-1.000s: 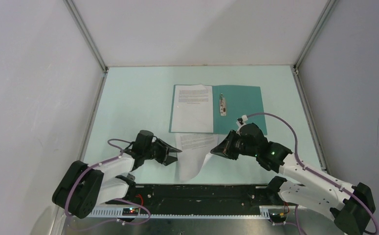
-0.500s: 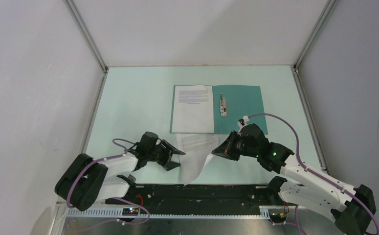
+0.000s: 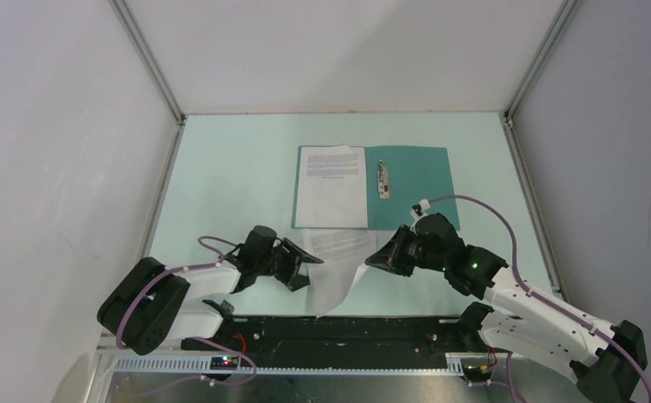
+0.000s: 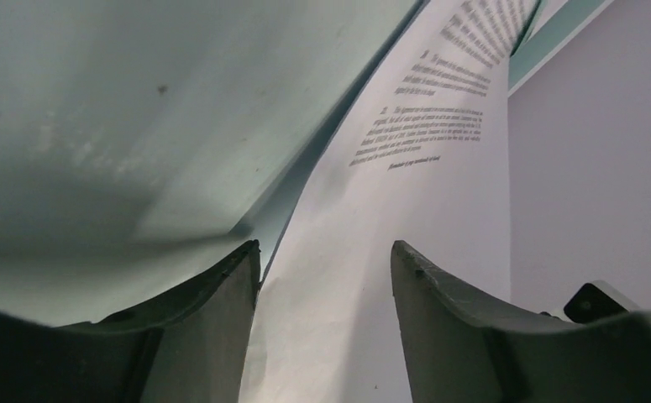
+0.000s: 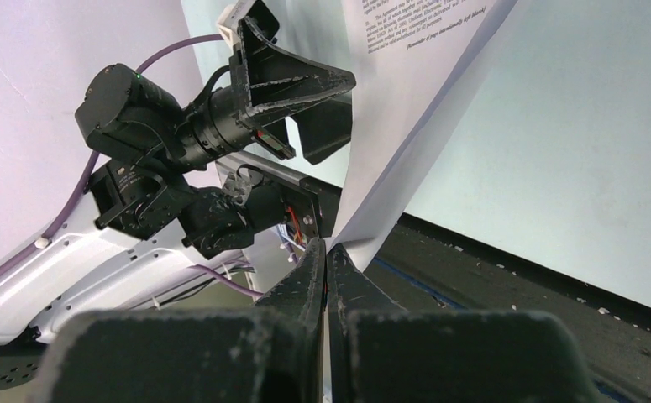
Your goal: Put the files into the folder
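Observation:
The teal folder (image 3: pixel 414 180) lies open at the table's middle, with its metal clip (image 3: pixel 382 179) near the spine. One white printed sheet (image 3: pixel 332 189) lies flat on its left half. The second sheet (image 3: pixel 338 264) is near the front edge, curled and lifted. My right gripper (image 3: pixel 374 259) is shut on its right edge; in the right wrist view the shut gripper (image 5: pixel 326 250) pinches the sheet's (image 5: pixel 406 109) corner. My left gripper (image 3: pixel 309 267) is open at the sheet's left edge. In the left wrist view the sheet (image 4: pixel 389 277) passes between the open gripper's (image 4: pixel 325 252) jaws.
The black rail (image 3: pixel 338 329) with the arm bases runs along the near edge. Grey walls and metal frame posts (image 3: pixel 149 63) enclose the pale green table (image 3: pixel 229 176). My left gripper also shows in the right wrist view (image 5: pixel 305 101), close to the sheet.
My left gripper has moved right, up to the loose sheet's left edge, so the sheet now lies between its jaws. My right gripper still holds the sheet and has shifted slightly.

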Tool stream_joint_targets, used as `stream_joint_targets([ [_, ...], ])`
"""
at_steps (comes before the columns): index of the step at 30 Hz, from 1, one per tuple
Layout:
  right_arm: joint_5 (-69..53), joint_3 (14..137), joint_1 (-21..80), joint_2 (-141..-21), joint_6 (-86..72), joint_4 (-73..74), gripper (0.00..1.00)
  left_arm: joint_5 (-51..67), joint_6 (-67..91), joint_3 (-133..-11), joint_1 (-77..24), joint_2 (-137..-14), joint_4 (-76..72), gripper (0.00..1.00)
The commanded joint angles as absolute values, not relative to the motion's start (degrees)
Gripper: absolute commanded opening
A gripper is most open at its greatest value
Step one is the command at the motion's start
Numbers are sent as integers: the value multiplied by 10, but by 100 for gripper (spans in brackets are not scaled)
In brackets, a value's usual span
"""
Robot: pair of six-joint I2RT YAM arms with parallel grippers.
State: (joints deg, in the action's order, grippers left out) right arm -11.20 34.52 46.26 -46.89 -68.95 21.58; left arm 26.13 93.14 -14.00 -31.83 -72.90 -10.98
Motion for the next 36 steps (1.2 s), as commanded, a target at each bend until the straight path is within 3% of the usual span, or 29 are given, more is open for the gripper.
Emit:
stream_joint_targets([
  [1,-97,361,462,-446,-693,228,0,229,960,-137,-323,-718,-142,58],
  [2,-97,361,462,-444,-693,230,0,228,962,-136,-322,-708,-142,54],
  [9,-82,361,479,-432,-677,271,0,227,936,-138,-323,-680,-137,4],
  [10,-82,361,481,-431,-673,276,2,229,917,-148,-323,-675,-114,2],
  [12,-85,361,487,-432,-659,297,21,228,867,-181,-323,-651,-36,0],
  [13,-80,361,491,-431,-648,317,43,223,846,-196,-322,-629,7,0],
  [15,-70,361,493,-423,-629,349,67,215,762,-240,-321,-589,98,0],
  [17,-61,361,485,-404,-608,375,86,210,701,-285,-320,-560,171,0],
  [19,-74,355,457,-394,-585,381,94,209,639,-344,-320,-551,244,0],
  [29,-284,259,270,-432,-545,61,99,261,447,-586,-331,-585,351,0],
  [36,-320,190,228,-494,-703,-323,99,276,429,-712,-333,-609,351,0],
])
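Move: The loose sheet's left edge already lies between the left hand's open fingers; its middle is about 6 cm to the right, 1 ahead and 2 above. The open folder's middle is roughly 30 cm ahead of that hand, 16 right and 2 below. The right hand still grips the sheet's raised right corner; from it the sheet's middle is about 4 cm ahead, 8 left and 11 below. The left fingers pinch the sheet's left edge and rise some 25 cm; the right lets go, ending forward. ##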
